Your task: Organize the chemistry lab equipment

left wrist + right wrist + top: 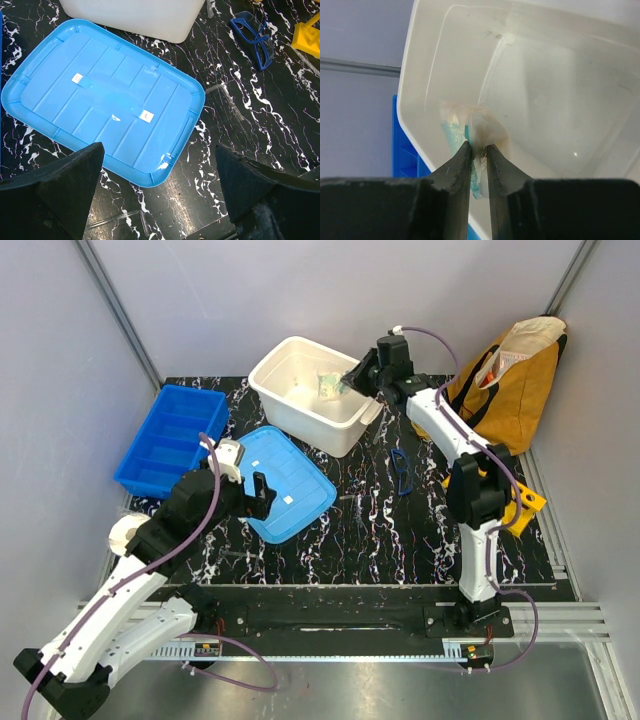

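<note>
My right gripper [349, 381] hangs over the white tub [285, 368], shut on a pale greenish-white soft wad [329, 385]. In the right wrist view the wad [482, 125] bulges past the nearly closed gripper [479, 146], above the tub's floor [560, 100]. My left gripper [160, 155] is open and empty, high over the near corner of the blue lid [100, 97]. Thin transparent tubes [116, 220] lie on the mat below it; another tube [226, 99] lies right of the lid. The blue-rimmed safety glasses [401, 470] and the yellow-orange rack [526, 504] rest on the mat.
A blue divided tray [168, 440] stands at the left edge. A mustard-yellow bag [512, 390] leans at the back right. The black marbled mat [370, 530] ends at a metal rail in front. Grey walls close in both sides.
</note>
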You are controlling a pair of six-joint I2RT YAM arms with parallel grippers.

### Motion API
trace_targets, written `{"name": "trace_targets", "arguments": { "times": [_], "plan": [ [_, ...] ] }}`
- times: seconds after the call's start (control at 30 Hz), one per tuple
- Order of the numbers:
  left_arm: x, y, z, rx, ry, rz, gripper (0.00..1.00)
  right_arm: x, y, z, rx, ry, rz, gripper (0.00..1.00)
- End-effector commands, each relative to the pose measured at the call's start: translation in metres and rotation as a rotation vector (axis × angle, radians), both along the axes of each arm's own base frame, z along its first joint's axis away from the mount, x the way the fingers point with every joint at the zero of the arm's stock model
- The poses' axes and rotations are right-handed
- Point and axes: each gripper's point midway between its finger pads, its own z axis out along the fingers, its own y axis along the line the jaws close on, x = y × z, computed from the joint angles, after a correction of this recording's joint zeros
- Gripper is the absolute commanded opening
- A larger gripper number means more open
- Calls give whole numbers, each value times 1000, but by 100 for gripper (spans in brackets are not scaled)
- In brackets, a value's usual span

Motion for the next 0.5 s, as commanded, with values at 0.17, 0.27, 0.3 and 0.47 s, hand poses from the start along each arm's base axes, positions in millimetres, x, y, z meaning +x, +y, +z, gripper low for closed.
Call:
{"name": "trace_targets", "arguments": {
  "times": [0.17,0.27,0.3,0.47],
  "plan": [
    [4,3,6,0,-39,19,97,20,15,12,-11,-18,-13,31],
    [4,2,5,3,-37,18,97,14,13,24,-36,-23,6,37],
    [4,2,5,2,-35,18,97,11,12,29,-51,-30,18,38],
    [4,2,4,6,-35,20,97,-8,2,55,-113,-54,54,43]
  ]
}}
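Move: The right hand, still holding the packet, is over the far right part of the white bin; the bin's middle lies about 8 cm to its left, roughly level fore and aft, some 15 cm below. The blue lid lies about 21 cm back and 15 cm left, the goggles 18 cm back and 13 cm right, both some 23 cm lower. From the left hand, the bin is about 29 cm ahead and 12 cm right. The right hand dips about 2.5 cm down and slightly forward, partly opens to release the packet, then rises 3 cm. ##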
